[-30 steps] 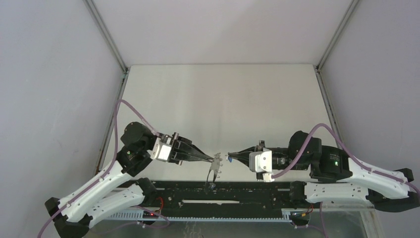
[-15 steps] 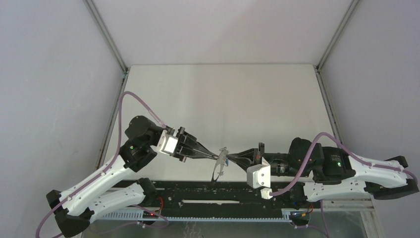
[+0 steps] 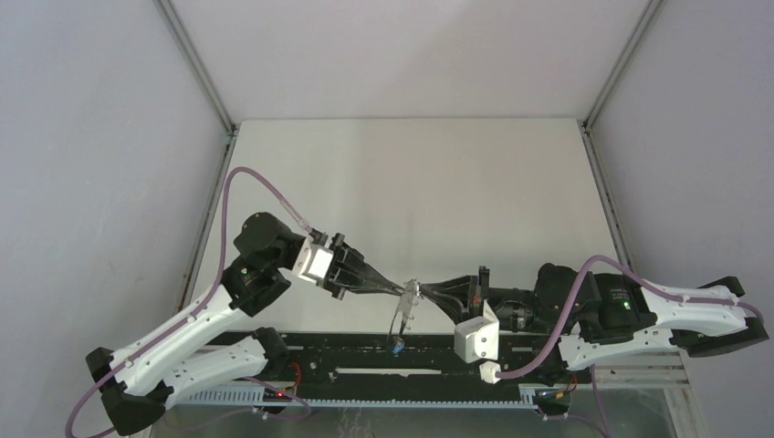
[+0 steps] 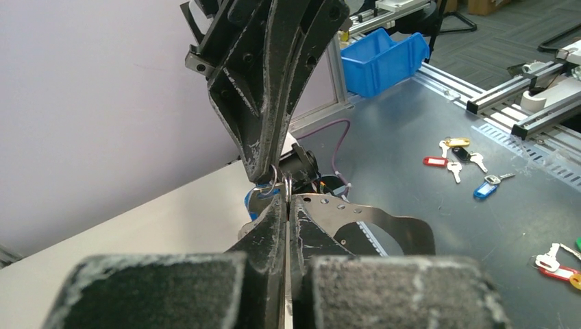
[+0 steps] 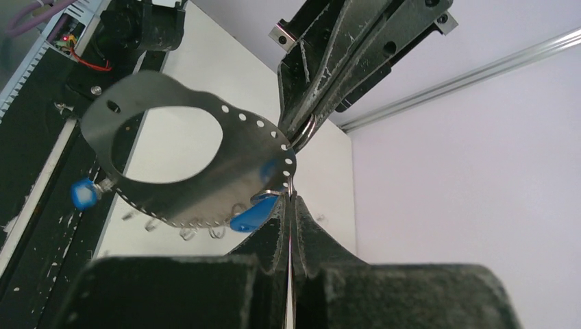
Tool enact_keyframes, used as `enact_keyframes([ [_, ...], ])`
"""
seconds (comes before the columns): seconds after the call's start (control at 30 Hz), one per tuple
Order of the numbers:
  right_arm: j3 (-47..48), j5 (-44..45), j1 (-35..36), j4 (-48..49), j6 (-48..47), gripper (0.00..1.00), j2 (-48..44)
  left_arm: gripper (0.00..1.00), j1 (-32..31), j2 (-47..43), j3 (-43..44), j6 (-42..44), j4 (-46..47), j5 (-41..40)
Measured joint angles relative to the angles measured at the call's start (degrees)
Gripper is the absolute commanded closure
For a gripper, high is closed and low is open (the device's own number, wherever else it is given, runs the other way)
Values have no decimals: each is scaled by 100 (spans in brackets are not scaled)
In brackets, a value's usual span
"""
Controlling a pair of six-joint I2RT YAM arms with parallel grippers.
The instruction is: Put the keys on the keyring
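Note:
The keyring [image 3: 402,317], a thin grey metal hoop with a holed rim and small wire loops, hangs above the table's near edge between both arms. My left gripper [image 3: 402,291] [image 4: 288,200] is shut on a wire loop at its upper rim [image 5: 274,140]. My right gripper [image 3: 423,292] [image 5: 290,200] meets it tip to tip. It is shut on the thin wire ring of the darker blue-tagged key [image 5: 253,214], right against the keyring's rim. The lighter blue-tagged key [image 5: 83,194] [image 3: 399,345] dangles from the hoop's low end.
A black rail [image 3: 365,360] runs across the near edge under the keyring. Grey walls with metal posts [image 3: 196,64] enclose the table. Beyond the cell, the left wrist view shows a blue bin [image 4: 384,58] and several tagged keys [image 4: 455,154] on a bench.
The two grippers, a small gap apart a second ago, have come together at the keyring's rim. The right wrist has turned a little and the left arm has risen slightly.

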Motion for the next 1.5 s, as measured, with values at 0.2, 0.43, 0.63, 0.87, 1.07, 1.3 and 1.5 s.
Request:
enact_keyframes([
  [0.2, 0, 96, 164, 0, -149, 100, 0, 100, -2, 74, 0, -35, 0, -46],
  [0.43, 0, 164, 232, 0, -210, 100, 68, 100, -11, 98, 0, -35, 4, -87],
  [0.63, 0, 205, 249, 2, -234, 100, 127, 100, -33, 98, 0, -37, 11, -90],
  [0.87, 0, 232, 140, 42, -240, 100, 144, 100, 0, 109, 0, -140, 35, -162],
  [1.07, 0, -203, -645, 39, -153, 100, 118, 100, 278, 291, 0, -245, 68, -234],
  [1.3, 0, -713, -1290, 46, -149, 100, 11, 100, 590, 610, 7, -538, 315, -251],
  [1.5, 0, -1246, -1902, 94, -109, 100, -33, 100, 693, 896, 190, -721, 426, -229],
])
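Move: My left fingers already pinch the small ring at the corner of the metal keyring plate, and it lies about 3 cm to the left of my right fingertips, level and straight across. My right fingers hold the blue-tagged key's ring, so from my left hand that key is some 3 cm right and 2 cm below. From my right hand, the plate's middle is about 4 cm back, 3 cm left and 3 cm lower. A second blue tag hangs off its near end, roughly 9 cm back and 4 cm left. I first ease the two tips about 1 cm closer together across the ring, my right hand doing a little more of it, and pause there. Then I carry both hands quickly forward about 6 cm and slightly right, my left sinking a little and tipping down some 10 degrees while my right turns slightly clockwise. Both grips stay shut on their rings. ##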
